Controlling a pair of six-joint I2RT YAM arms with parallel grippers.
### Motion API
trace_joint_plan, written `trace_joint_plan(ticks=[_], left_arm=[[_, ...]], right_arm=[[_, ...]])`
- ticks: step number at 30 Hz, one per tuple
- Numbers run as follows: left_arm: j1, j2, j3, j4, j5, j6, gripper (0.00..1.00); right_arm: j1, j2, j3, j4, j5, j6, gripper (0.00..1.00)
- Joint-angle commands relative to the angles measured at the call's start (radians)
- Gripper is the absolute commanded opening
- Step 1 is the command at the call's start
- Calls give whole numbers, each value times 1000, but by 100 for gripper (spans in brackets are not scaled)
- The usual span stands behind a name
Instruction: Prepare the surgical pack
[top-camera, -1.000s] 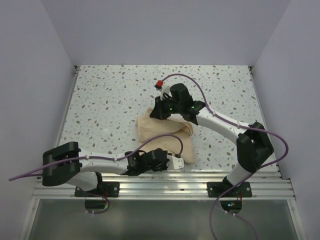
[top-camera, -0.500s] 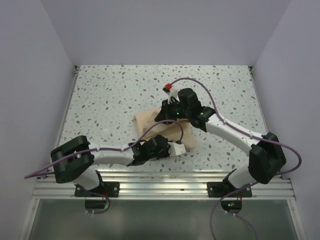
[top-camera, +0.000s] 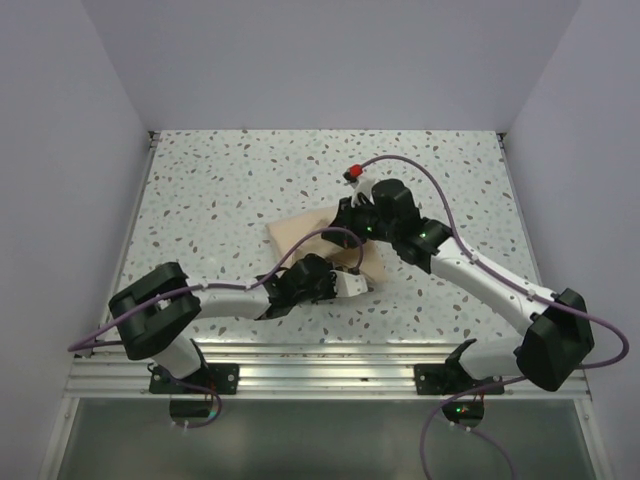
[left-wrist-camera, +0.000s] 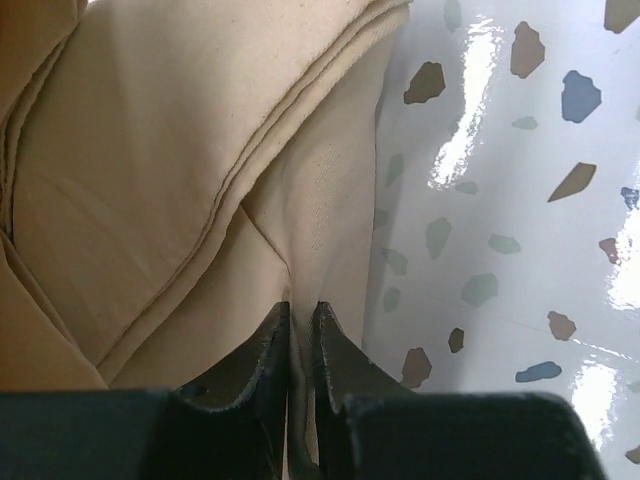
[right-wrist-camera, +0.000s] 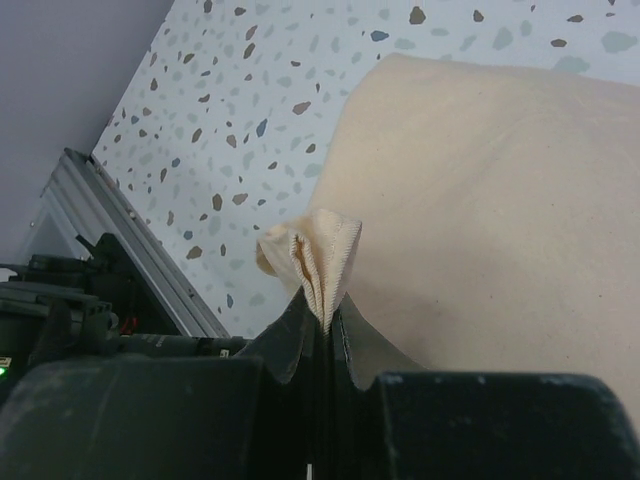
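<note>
The surgical pack shows as a folded beige cloth bundle (top-camera: 297, 234) lying mid-table. My left gripper (top-camera: 352, 284) is at the bundle's near right edge, shut on a thin fold of the cloth (left-wrist-camera: 180, 180), which runs between its black fingertips (left-wrist-camera: 272, 335). My right gripper (top-camera: 352, 228) hovers over the bundle's far right part. It is shut on a bunched, hemmed corner (right-wrist-camera: 316, 255) that sticks up above its jaws, with the flat cloth (right-wrist-camera: 490, 190) spread below it.
The speckled white table (top-camera: 210, 190) is walled on the left, back and right. An aluminium rail (top-camera: 330, 378) runs along the near edge by the arm bases. Purple cables (top-camera: 420, 170) loop off both arms above the cloth.
The left gripper has carried the cloth's near edge away from the rail toward the middle, so the bundle looks shorter. The right gripper has shifted right with its pinched corner.
</note>
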Motion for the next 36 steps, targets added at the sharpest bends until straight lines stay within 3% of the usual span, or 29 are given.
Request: trace_joint_plan(ticks=[1,28,36], left_arm=[[40,48,21,3,-21,50,0],[203,170,199,-101,115,80,0],[230,213,271,-147,143,82,0]], right_arm=[[3,-73,-7,-3,39,55,0],[3,-182,18,-68,71,135,0],[3,-167,105,-112,99,129,0]])
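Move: The left hand already pinches a fold at the wrapped pack's near edge, low over the table; the pack's middle lies about 9 cm ahead of it and 1 cm to its right, its far-left corner some 14 cm ahead and 13 cm left. From the left hand, the raised cloth corner is roughly 3 cm ahead, 4 cm right and 15 cm up. From the right hand, which holds that corner, the pack's middle is about 5 cm ahead, 4 cm left and 18 cm below. Forward and level, away from the front rail, the left hand travels about 6 cm, low over the table, keeping its pinch on the near fold and pushing the pack along. The right hand keeps the cloth corner gripped and lifts it some 4 cm, mostly early on, while drawing to the right and turning slightly clockwise. ##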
